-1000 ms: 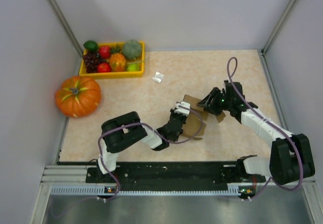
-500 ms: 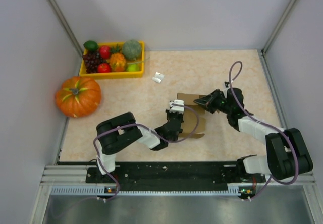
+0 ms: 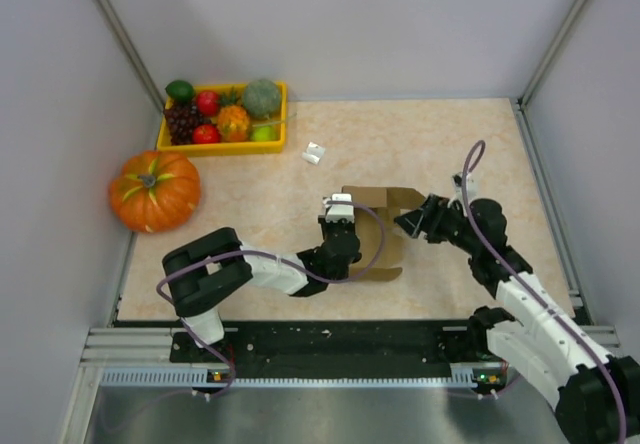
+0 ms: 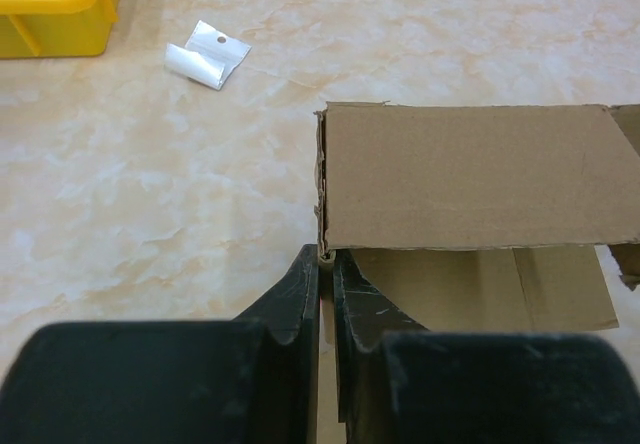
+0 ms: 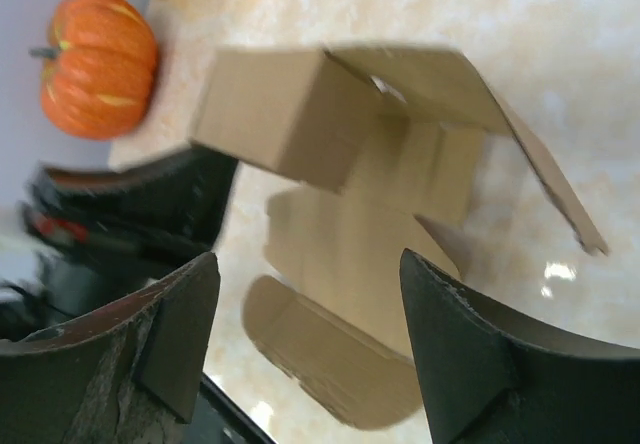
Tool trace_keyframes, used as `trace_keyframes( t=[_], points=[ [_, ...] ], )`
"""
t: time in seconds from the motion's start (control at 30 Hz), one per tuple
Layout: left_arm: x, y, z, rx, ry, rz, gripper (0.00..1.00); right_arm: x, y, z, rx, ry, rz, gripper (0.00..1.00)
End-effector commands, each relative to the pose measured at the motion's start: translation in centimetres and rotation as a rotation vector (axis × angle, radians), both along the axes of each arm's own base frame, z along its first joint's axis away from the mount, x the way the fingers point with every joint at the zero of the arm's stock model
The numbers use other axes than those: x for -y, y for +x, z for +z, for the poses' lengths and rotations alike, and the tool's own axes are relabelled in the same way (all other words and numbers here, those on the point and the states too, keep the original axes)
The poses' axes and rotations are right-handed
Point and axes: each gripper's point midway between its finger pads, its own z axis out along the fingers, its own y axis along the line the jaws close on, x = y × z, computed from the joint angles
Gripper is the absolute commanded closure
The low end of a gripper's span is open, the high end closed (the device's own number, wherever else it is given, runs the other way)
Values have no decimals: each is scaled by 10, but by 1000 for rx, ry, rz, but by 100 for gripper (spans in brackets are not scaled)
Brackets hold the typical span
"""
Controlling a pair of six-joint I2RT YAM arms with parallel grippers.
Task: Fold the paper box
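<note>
The paper box (image 3: 378, 232) is brown cardboard, partly raised, with one panel (image 4: 465, 174) upright and flaps sticking out from its open end. My left gripper (image 4: 326, 259) is shut on the thin left edge of that upright panel. In the top view this gripper (image 3: 340, 226) is at the box's left side. My right gripper (image 3: 405, 224) is just right of the box, open and apart from it. In the right wrist view the box (image 5: 290, 114) lies beyond this gripper (image 5: 308, 264), with nothing between the jaws.
A yellow tray (image 3: 222, 147) of toy fruit stands at the back left, with an orange pumpkin (image 3: 154, 190) beside it on the table. A small white packet (image 3: 315, 153) lies behind the box. Grey walls close in the left, back and right.
My right gripper has let go of the box's right flap, opened and risen a little. My left gripper, still gripping, has shifted left with the box, which stands more upright.
</note>
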Motion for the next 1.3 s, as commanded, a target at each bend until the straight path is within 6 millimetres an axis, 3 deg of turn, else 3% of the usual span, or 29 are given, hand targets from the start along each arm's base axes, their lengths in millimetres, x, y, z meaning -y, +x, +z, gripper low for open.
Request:
trace_keyframes(
  t=[0.0,0.1,0.13,0.33,0.37,0.43,0.7,0.87,1.13,1.27],
  points=[
    [-7,-3,12,-22,-74,40,100,13,-9,-34,87,-130,-42,32],
    [-6,-4,12,-27,-81,40,100,11,1,-42,81,-173,-50,71],
    [-5,-4,13,-28,-84,35,100,10,9,-45,70,-204,-48,76],
    [-3,-1,13,-18,-58,44,100,11,35,-51,64,-247,-101,63],
    [-4,-1,13,-16,-59,47,100,9,36,-63,29,-262,-93,62],
    [-4,-1,12,-14,-57,45,100,3,41,-66,39,-247,-81,60],
    [-2,-1,6,-8,-49,40,100,-12,60,-78,40,-236,-80,63],
    [-3,0,1,-12,-36,46,100,-26,61,-71,72,-217,-42,80],
    [1,-1,-4,-21,-29,33,100,-51,55,-62,93,-191,-2,77],
    [3,-2,-4,-24,-34,25,100,-59,57,-82,23,-182,13,76]
  ],
)
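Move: From the right hand, held above the box's right side, the standing right flap's middle lies about 5 cm ahead, 1 cm left and 5 cm below. The box's hollow is some 8 cm left, 1 cm back and 10 cm down; the folded top panel is 10 cm left, 6 cm ahead and 5 cm lower. From the left hand, already pinching the panel's left edge, that flap is about 15 cm right, level ahead and at its own height. Drop the right gripper about 9 cm beside the box, drawing back slightly at first, then reach forward some 6 cm and finish leftward, sliding the fingertips in under the right flap and panel edge. Roll its left side down about 15 degrees and narrow the wide-open fingers to a small gap. Keep the left pinch on the panel's edge, letting it settle 2 cm. ##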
